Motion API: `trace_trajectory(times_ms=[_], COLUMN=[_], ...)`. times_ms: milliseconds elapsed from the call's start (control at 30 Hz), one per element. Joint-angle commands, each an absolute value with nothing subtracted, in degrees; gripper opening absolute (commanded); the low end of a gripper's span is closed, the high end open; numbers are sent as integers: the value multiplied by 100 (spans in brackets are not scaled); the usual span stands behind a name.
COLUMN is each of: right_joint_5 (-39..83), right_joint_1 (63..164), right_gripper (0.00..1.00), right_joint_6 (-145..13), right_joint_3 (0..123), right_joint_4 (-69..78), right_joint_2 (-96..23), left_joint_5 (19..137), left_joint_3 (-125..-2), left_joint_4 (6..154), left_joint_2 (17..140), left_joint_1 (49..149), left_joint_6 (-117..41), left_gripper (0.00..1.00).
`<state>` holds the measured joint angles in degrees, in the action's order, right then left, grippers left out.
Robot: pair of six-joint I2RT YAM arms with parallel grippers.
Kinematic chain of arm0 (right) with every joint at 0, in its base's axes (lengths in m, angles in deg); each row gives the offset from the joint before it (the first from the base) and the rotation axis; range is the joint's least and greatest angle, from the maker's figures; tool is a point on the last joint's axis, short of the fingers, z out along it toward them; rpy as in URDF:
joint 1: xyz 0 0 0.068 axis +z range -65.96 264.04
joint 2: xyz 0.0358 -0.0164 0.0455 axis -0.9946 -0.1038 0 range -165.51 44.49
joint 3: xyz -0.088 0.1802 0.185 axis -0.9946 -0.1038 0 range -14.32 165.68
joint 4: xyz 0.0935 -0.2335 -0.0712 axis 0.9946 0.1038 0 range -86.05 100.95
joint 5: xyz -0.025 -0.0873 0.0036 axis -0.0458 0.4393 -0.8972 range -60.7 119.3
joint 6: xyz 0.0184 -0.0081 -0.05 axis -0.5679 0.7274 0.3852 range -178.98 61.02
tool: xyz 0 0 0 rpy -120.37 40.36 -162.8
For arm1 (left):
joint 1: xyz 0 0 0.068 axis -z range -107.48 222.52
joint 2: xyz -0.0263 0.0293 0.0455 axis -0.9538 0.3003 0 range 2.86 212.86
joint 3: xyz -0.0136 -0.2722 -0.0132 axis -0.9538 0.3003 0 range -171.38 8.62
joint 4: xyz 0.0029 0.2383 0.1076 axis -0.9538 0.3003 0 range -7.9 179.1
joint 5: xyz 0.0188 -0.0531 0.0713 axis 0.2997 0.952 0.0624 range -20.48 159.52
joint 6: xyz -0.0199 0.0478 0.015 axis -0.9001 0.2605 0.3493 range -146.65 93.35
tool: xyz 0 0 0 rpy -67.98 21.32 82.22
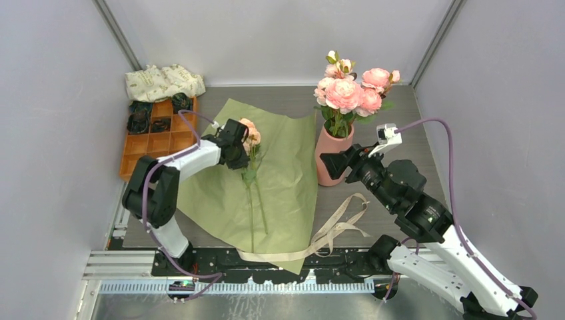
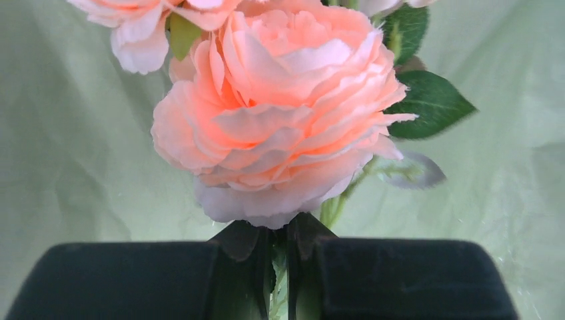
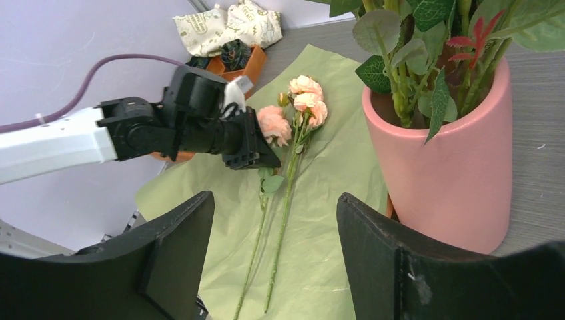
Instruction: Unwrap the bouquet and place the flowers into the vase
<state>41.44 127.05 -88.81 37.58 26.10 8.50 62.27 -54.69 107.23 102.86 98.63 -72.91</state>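
Note:
The bouquet is undone: its olive-green paper [image 1: 280, 180] lies flat on the table with two flowers [image 1: 252, 137] on it, stems pointing toward me. My left gripper [image 1: 246, 159] is shut on the thin green stem just below a peach bloom [image 2: 280, 113]; in the left wrist view the jaws [image 2: 280, 233] pinch that stem. The salmon-pink vase [image 1: 330, 157] stands right of the paper, holding several pink flowers [image 1: 346, 90]. My right gripper [image 1: 330, 167] hangs open beside the vase [image 3: 453, 167], nothing between its fingers [image 3: 173, 247].
A beige ribbon [image 1: 340, 223] trails loose off the paper's near right corner. At the back left sit an orange compartment tray [image 1: 156, 140] and a cream printed cloth bundle [image 1: 163, 81]. Grey walls close in both sides.

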Motion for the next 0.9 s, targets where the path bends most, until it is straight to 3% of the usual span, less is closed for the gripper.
trace_trajectory(times_ms=[0,267,433,500,633,867], right_joint_5=[4125,4303,4423,4501,4663,4786], right_joint_1=[12701,12699,12702,12699,12695,12699], right_gripper=[73,81,94,99,100,100], right_joint_6=[-8916,-8870,-8800,-8785,-8759,-8773], right_joint_3=[3805,3804,3818,3859,3934,3952], right_joint_4=[2384,2562,2676,2804,3058,3394], right_joint_2=[951,1277,1666,1835,2109,2433], left_joint_5=[6001,5513,5382,5207,5223,6003], left_joint_3=[-5303,-5485,-6146,-6586,-7356,-9153], left_joint_4=[10431,10731,10522,10420,9650,8919], left_joint_2=[9178,7515,6803,6706,6743,7774], left_joint_1=[9836,9938,10455,10810,11443,12100], left_joint_6=[-7230,-6789,-6157,-5805,-5048,-4334], left_gripper=[8,9,9,9,10,12])
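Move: My left fingers already pinch a peach flower just under its bloom, low over the paper; the vase it is meant for stands about 24 cm to my right and nearly level with me, its middle some 8 cm higher. The other flower's blooms lie about 9 cm ahead and 2 cm to the right, and the ribbon 16 cm back and 25 cm right. From my right hand the vase is about 11 cm ahead, 1 cm right and 21 cm down. Keeping the stem pinched, I hoist my left hand almost straight up off the paper, fast, about 45 cm, easing right and a little back in the second half. The wrist swings up some 65 degrees, so the fingers go from pointing down to roughly level, and turns clockwise. My right hand, empty, backs off from the vase about 7 cm to the right and back and rises slightly, its jaws opening fully. ##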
